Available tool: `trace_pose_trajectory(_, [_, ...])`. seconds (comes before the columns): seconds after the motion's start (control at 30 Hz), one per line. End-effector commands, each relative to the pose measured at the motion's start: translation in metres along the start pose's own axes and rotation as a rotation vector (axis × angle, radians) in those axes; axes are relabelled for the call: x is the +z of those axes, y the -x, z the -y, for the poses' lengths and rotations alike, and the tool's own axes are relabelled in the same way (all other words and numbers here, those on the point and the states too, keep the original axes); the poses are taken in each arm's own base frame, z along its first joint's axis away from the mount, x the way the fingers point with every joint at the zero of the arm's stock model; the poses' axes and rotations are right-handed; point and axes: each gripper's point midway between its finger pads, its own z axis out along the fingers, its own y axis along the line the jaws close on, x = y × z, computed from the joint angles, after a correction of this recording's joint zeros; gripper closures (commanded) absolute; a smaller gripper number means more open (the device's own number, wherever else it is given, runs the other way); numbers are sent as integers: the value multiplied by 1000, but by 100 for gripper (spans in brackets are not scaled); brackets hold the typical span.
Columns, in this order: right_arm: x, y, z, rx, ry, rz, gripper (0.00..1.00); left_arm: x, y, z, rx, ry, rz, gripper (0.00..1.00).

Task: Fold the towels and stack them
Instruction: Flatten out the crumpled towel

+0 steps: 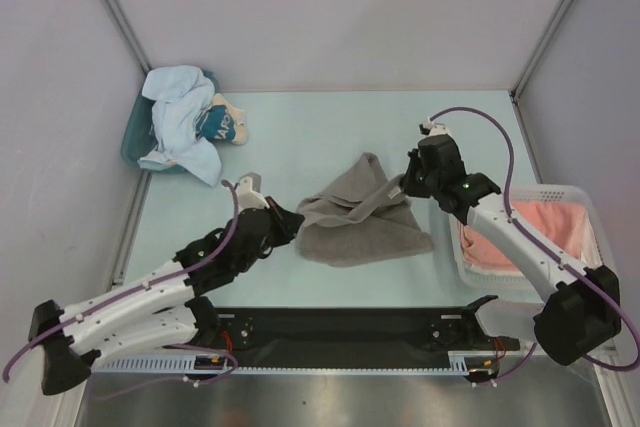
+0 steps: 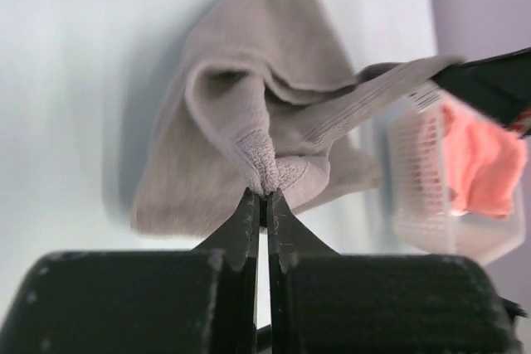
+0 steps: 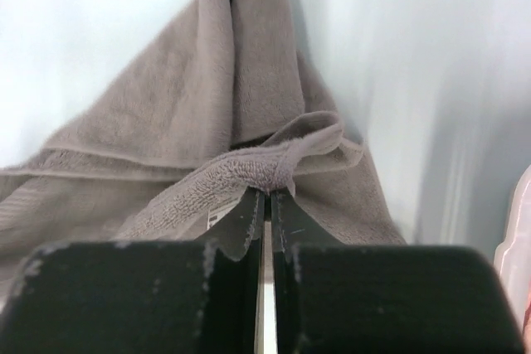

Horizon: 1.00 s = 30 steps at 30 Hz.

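A grey towel point(image 1: 358, 215) lies crumpled at the middle of the table, stretched between both grippers. My left gripper point(image 1: 292, 219) is shut on its left corner, which shows pinched at the tips in the left wrist view point(image 2: 265, 173). My right gripper point(image 1: 403, 185) is shut on its right corner, seen in the right wrist view point(image 3: 274, 173). A salmon-pink towel point(image 1: 540, 232) lies in the white basket point(image 1: 585, 197) at the right. A light blue towel point(image 1: 180, 119) lies over the teal bin at the back left. The white towel is not in view.
A teal bin point(image 1: 132, 143) stands at the back left corner with a small teal printed bundle point(image 1: 218, 124) beside it. The white basket also shows in the left wrist view point(image 2: 415, 172). Enclosure walls stand on three sides.
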Motion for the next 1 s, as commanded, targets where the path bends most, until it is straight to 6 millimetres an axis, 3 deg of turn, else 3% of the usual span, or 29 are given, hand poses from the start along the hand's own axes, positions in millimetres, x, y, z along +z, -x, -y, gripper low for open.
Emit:
trace_pose_trajectory(0.0, [-36,41,-24,5,121,101,100,-29,57,29,95,-29,129,100])
trace_pose_trajectory(0.13, [-73,69,-42,10,214,173,100,-58,102,60,156,-88,221,100])
trace_pose_trajectory(0.17, [-87,76,-49,7,258,193,100,-62,111,62,197,-81,242,100])
trace_pose_trajectory(0.2, [-102,90,-56,6,288,231,100,-75,131,77,195,-109,283,100])
trace_pose_trajectory(0.3, [-136,114,-67,-2,345,305,100,-99,164,101,258,-156,357,100])
trace_pose_trajectory(0.33, [-158,133,-74,-12,372,363,100,-106,172,108,265,-171,378,100])
trace_pose_trajectory(0.4, [-177,146,-77,-20,383,392,100,-122,194,121,272,-182,422,100])
trace_pose_trajectory(0.43, [-195,161,-82,-22,402,432,100,-127,199,123,277,-185,431,100])
trace_pose_trajectory(0.63, [-242,185,-94,-28,470,510,100,-160,228,148,285,-260,480,100])
trace_pose_trajectory(0.77, [-288,204,-104,-57,550,609,100,-188,246,170,334,-351,521,100])
trace_pose_trajectory(0.87, [-314,212,-113,-108,614,660,100,-212,261,192,381,-441,566,100])
trace_pose_trajectory(0.9, [-331,218,-116,-130,639,701,100,-228,273,200,375,-474,596,100])
trace_pose_trajectory(0.97, [-350,225,-123,-162,683,746,100,-234,278,216,431,-507,598,100])
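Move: Each hand already has a corner of the gray towel about 14 cm above the table. The crumpled towel's middle is some 14 cm to the right, 7 cm ahead and 13 cm below the left hand, and about 9 cm left, 2 cm back and 13 cm below the right. The coral towel in the white basket lies roughly 32 cm right of the right hand and 7 cm back; the light-blue towel is about 31 cm left and 32 cm ahead of the left hand. Straight up and fast, both hands haul the pinched corners of the gray towel some 37 cm higher, fingers staying shut. The left hand also shifts about 7 cm left, away from the right, while the right draws back about 8 cm; both wrists tip their fingers up some 40 degrees, the right one rolling its left side up as well. ##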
